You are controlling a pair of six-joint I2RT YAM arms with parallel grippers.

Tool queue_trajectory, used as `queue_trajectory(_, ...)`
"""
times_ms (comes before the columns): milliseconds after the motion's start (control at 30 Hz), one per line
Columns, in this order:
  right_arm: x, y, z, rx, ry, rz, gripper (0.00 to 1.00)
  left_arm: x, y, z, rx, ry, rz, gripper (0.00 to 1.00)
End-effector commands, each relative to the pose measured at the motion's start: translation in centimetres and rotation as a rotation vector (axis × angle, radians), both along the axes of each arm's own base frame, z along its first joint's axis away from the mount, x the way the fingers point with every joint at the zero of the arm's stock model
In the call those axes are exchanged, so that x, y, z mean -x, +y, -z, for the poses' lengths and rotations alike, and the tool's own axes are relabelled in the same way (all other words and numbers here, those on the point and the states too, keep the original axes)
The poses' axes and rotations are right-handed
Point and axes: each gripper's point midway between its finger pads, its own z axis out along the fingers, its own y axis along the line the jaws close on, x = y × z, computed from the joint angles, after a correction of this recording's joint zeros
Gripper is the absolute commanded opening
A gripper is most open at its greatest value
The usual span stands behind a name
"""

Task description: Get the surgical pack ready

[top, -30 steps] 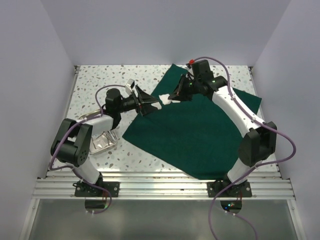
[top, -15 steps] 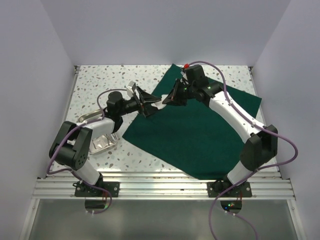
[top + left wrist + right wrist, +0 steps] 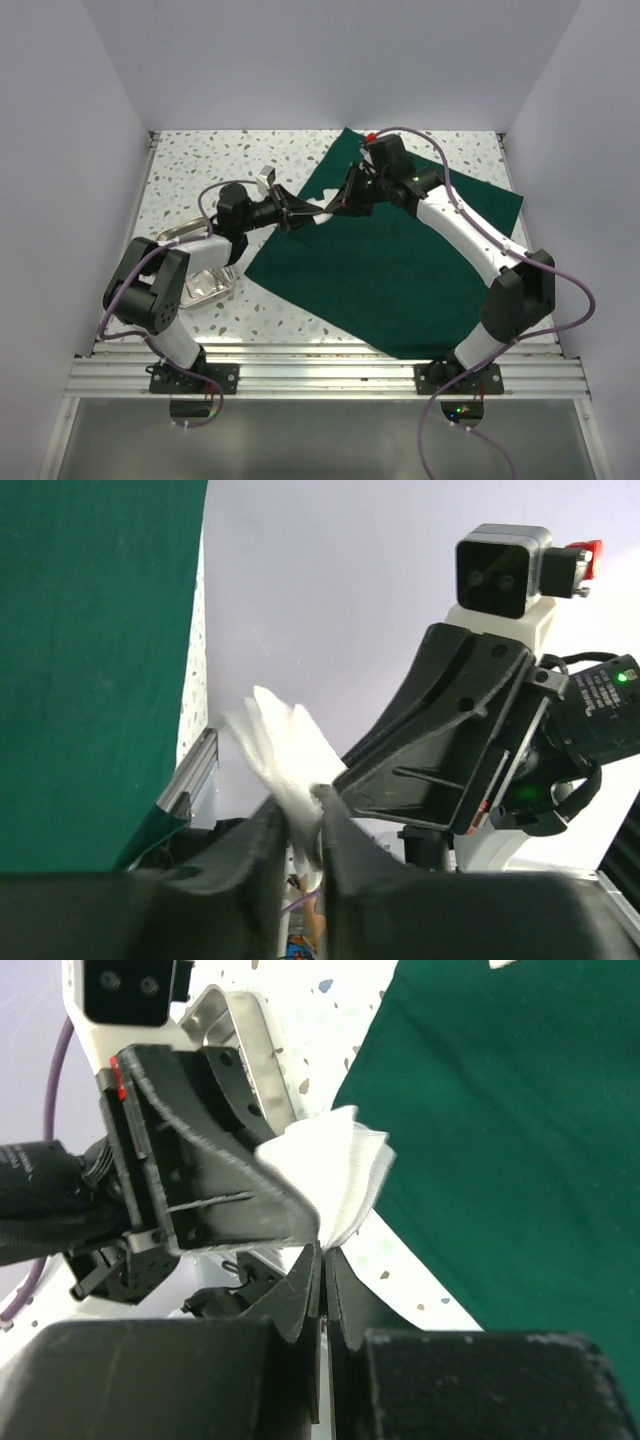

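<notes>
The dark green cloth [image 3: 400,260] lies flat on the speckled table, also seen in the wrist views [image 3: 90,630] [image 3: 500,1110]. Above its upper-left edge a white gauze square [image 3: 322,213] hangs between both grippers. My left gripper [image 3: 298,212] comes from the left, and its jaws [image 3: 303,825] pinch the gauze [image 3: 285,740]. My right gripper [image 3: 340,205] faces it from the right, shut [image 3: 322,1250] on a corner of the same gauze [image 3: 335,1175]. The shiny steel tray [image 3: 205,285] sits at the left beside the left arm.
The steel tray's far rim shows behind the left arm. White walls close in the table on three sides. An aluminium rail [image 3: 330,375] runs along the near edge.
My left gripper's jaws have closed from wide open onto the gauze. The right gripper, holding the gauze, has shifted slightly left toward the left gripper.
</notes>
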Motion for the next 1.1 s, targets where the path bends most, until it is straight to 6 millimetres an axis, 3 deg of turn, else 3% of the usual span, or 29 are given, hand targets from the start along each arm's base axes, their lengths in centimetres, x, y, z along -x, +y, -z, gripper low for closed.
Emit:
queue_trajectory(0, 0.6, 0.9, -2.1, -0.038, -0.059, -0.038, 0.00, -0.4, 0.2, -0.4, -0.009, -0.079, 0.031, 0.14)
queue_trajectory(67, 0.5, 1.3, -1.6, -0.033, -0.050, -0.058, 0.00, -0.8, 0.8, 0.0, -0.036, -0.117, 0.030, 0.03)
queue_trajectory(100, 0.5, 1.2, -1.5, -0.017, -0.055, -0.070, 0.16, -1.2, 1.0, 0.4, -0.064, -0.109, 0.035, 0.00)
queue_trajectory(167, 0.2, 0.8, -1.1, 0.034, -0.045, -0.076, 0.36, -1.9, 2.2, 1.4, -0.162, -0.200, 0.043, 0.00)
queue_trajectory(200, -0.1, 0.3, -0.9, 0.075, -0.053, -0.069, 0.52, -1.9, 2.8, 2.5, -0.233, -0.140, 0.053, 0.00)
queue_trajectory(267, -0.6, -0.8, -0.8, 0.162, -0.070, -0.079, 0.70, -2.9, 5.5, 3.7, -0.392, -0.260, 0.045, 0.00)
queue_trajectory(300, -1.0, -1.4, -0.9, 0.189, -0.079, -0.075, 0.77, -2.2, 6.9, 4.5, -0.467, -0.185, 0.059, 0.00)
queue_trajectory(367, -1.5, -2.3, -1.1, 0.242, -0.102, -0.086, 0.80, -3.1, 10.7, 6.0, -0.637, -0.236, 0.020, 0.00)
queue_trajectory(500, -2.5, -3.3, 0.3, 0.282, -0.086, -0.112, 0.80, -1.2, 17.6, 8.5, -0.923, -0.145, -0.029, 0.00)
queue_trajectory(700, -2.2, -2.7, 4.1, 0.256, 0.007, -0.180, 0.80, 1.0, 26.5, 9.5, -1.279, -0.043, -0.158, 0.00)
queue_trajectory(900, -2.7, -2.4, 5.4, 0.235, 0.050, -0.228, 0.81, 2.8, 31.0, 11.7, -1.341, 0.088, -0.201, 0.00)
queue_trajectory(1067, -2.7, -3.0, 6.3, 0.236, 0.078, -0.234, 0.81, 2.6, 31.5, 12.9, -1.326, 0.113, -0.195, 0.00)
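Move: The gauze square is pinched in the right fingers, its middle about 1 cm ahead and 1 cm left of that hand point and 1 cm below it. It stands between the left fingertips too, 1 cm ahead and 2 cm right of that hand. From the left hand the tray lies some 30 cm left, 3 cm back and 20 cm below. From the right hand, the nearest remaining gauze lies roughly 13 cm ahead, 6 cm right, 22 cm below; the middle gauze 12 cm ahead, 1 cm right. The gauze changes hands: the left fingers finish closing on it, then the right fingers open wide and let go. The left hand swings it about 30 cm left and 12 cm down, over the tray, bulging slightly forward on the way and rolling until the fingers point mostly down. The emptied right hand moves a little forward and right, then sinks about 8 cm towards the remaining gauzes, fingers open. ##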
